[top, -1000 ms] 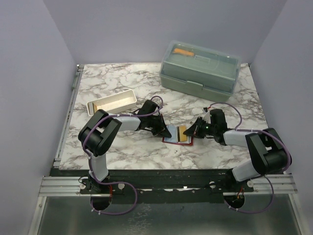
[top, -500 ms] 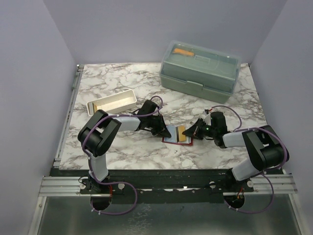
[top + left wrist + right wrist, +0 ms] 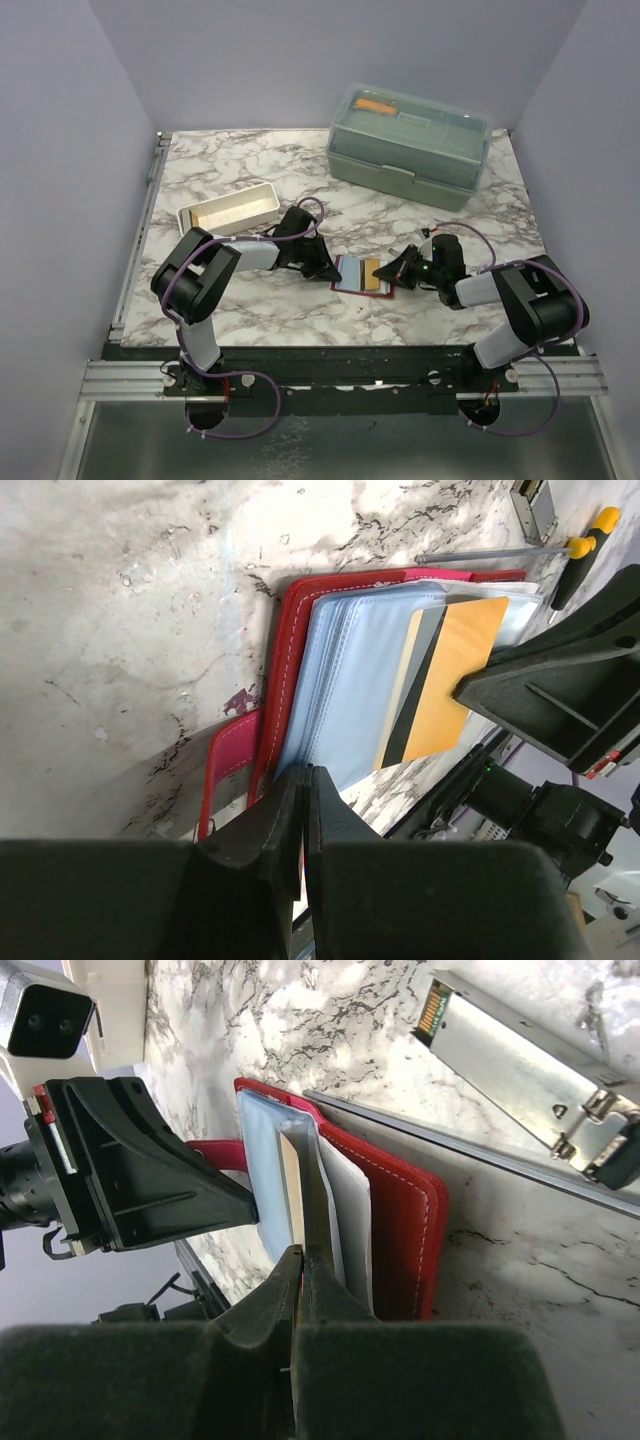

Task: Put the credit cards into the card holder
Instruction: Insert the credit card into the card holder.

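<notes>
The dark-red card holder (image 3: pixel 348 274) lies open on the marble between my two grippers. It also shows in the left wrist view (image 3: pixel 290 630) and the right wrist view (image 3: pixel 410 1220), with pale-blue sleeves. My left gripper (image 3: pixel 327 269) (image 3: pixel 304 772) is shut on the near edge of a blue sleeve, at the holder's left side. My right gripper (image 3: pixel 391 272) (image 3: pixel 300 1252) is shut on an orange credit card (image 3: pixel 450 670) with a black stripe. The card shows edge-on in the right wrist view (image 3: pixel 295 1185), and its far end is tucked between the sleeves.
A long white tray (image 3: pixel 228 208) stands at the back left. A large pale-green lidded box (image 3: pixel 410 145) stands at the back right. The marble table's left rail (image 3: pixel 152 165) borders the work area.
My left gripper has drawn back to the left with the blue sleeve, but the holder lies as far open as before. My right gripper with the card has turned slightly but barely moved.
</notes>
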Robot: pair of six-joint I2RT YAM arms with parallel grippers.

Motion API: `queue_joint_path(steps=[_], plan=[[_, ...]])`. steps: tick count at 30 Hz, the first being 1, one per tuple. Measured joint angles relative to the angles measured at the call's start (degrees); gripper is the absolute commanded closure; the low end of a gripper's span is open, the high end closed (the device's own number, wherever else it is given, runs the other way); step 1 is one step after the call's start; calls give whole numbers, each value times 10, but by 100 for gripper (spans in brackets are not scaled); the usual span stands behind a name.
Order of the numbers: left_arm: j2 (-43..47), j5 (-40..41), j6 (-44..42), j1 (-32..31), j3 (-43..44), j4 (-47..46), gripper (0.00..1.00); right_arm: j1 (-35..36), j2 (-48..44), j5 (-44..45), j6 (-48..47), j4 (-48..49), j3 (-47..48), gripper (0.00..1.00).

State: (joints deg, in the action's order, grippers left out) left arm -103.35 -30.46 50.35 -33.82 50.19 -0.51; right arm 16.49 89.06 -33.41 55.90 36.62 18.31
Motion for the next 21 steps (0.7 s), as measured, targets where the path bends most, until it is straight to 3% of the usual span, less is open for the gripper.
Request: queue_joint_path(steps=[11, 14, 17, 21], plan=[[0, -7, 18, 0, -15, -30, 94, 26, 61, 25, 12, 112, -17, 98], [0, -8, 22, 0, -17, -34, 94, 51, 73, 47, 17, 144, -22, 76], [2, -8, 24, 0, -19, -37, 93, 64, 57, 67, 13, 109, -14, 60], [8, -6, 24, -2, -23, -36, 93, 72, 0, 92, -27, -23, 27, 56]])
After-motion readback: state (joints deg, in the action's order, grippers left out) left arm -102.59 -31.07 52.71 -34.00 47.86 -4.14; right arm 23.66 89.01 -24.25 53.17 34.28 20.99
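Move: The right fingers still pinch the right-hand edge of the gold card, already partly in the clear sleeve. The middle of that card sleeve lies about 5 cm to their left, level fore and aft, some 2 cm below. The metal clip is roughly 6 cm ahead and 5 cm right, and the screwdriver shaft's middle about 3 cm ahead and 8 cm right, both about 3 cm lower. From the left hand the sleeve is some 4 cm right, 2 cm ahead and 1 cm down. Down first, then leftward about 2 cm, the right hand pushes the pinched card farther into the sleeve, sinking a little over 1 cm in all. Its fingers then open to nearly half, letting go of the card, and it rises about 1 cm. The left hand stays at the card holder's left side, its nearly shut fingers still holding the holder there. ##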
